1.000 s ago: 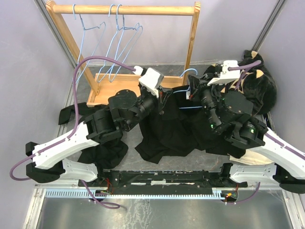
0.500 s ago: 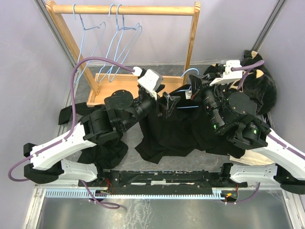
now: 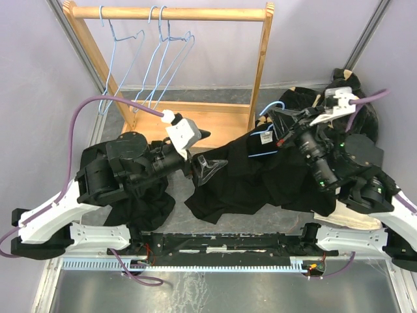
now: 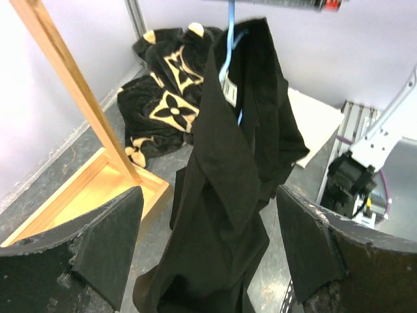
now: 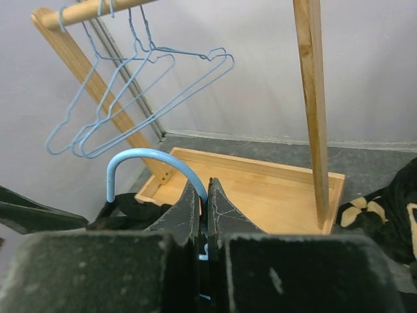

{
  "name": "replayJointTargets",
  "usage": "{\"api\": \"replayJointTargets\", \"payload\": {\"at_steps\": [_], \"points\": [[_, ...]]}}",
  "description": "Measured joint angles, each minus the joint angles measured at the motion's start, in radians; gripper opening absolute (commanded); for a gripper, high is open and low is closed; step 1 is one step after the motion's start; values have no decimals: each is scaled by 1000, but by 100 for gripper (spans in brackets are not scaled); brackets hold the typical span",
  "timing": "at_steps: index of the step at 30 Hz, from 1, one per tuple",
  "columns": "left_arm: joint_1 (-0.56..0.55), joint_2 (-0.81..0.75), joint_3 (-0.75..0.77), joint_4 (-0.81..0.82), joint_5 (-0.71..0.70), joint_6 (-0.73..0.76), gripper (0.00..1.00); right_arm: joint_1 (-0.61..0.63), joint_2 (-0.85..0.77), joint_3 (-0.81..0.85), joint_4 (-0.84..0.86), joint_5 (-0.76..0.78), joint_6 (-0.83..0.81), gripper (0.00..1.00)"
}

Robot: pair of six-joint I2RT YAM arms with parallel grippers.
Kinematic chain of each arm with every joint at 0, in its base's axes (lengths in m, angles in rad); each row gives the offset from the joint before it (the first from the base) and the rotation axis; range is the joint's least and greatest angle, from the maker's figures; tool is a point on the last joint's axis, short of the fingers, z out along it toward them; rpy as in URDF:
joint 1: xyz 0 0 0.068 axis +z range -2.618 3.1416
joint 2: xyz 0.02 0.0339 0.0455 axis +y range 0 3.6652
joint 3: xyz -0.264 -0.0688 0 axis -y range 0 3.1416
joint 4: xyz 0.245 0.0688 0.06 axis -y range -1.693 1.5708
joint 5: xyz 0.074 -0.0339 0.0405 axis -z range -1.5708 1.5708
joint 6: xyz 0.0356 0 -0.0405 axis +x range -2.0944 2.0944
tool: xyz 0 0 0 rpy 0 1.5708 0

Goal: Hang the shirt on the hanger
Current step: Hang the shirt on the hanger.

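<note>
The black shirt (image 3: 241, 176) hangs draped from the light-blue hanger (image 3: 268, 105), its lower part trailing onto the table. Its white tag (image 4: 229, 92) shows at the collar. My right gripper (image 5: 203, 189) is shut on the hanger's hook (image 5: 153, 160), holding it up beside the rack's right post. My left gripper (image 3: 207, 151) stands open to the left of the shirt. In the left wrist view the shirt (image 4: 234, 182) hangs beyond the wide-spread fingers (image 4: 111, 241), touching neither.
A wooden rack (image 3: 169, 13) with several light-blue hangers (image 3: 159, 59) stands at the back, its tray base (image 3: 221, 120) on the table. A black plush garment with tan flowers (image 3: 365, 117) lies back right. Another black garment (image 3: 143, 208) lies under the left arm.
My left gripper opened, let go of the shirt and drew back to the left. The right arm shifted right with the hanger, and the shirt now hangs from it.
</note>
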Motion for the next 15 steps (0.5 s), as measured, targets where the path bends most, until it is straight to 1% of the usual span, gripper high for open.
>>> {"api": "replayJointTargets", "payload": {"at_steps": [4, 7, 15], "points": [[0, 8, 0, -62, 45, 36, 89, 0, -42, -5, -16, -47, 45, 0], [0, 32, -10, -98, 47, 54, 89, 0, -62, -9, -37, -80, 77, 0], [0, 42, -77, -123, 58, 75, 88, 0, -68, -12, -64, -132, 128, 0]]}}
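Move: To the left hand's right by about 6 cm, 2 cm ahead and some 12 cm lower hangs the shirt's left side. The hanger's middle is roughly 10 cm to the right, 4 cm ahead and level; the rack's right post stands about 16 cm ahead and 13 cm to the right, its middle some 20 cm below. From the right hand, which already pinches the hanger below its hook, the shirt's left side lies about 7 cm left, 5 cm back and 15 cm below. Sinking about 7.5 cm almost straight down beside the held-up shirt, the left hand tips its wide-open fingers some 15 degrees downward and comes closer to the cloth of the left side; contact can't be made out. Meanwhile the right hand keeps its pinch on the hanger, draws it back about 2.5 cm, away from the rack, and turns slightly counter-clockwise. ##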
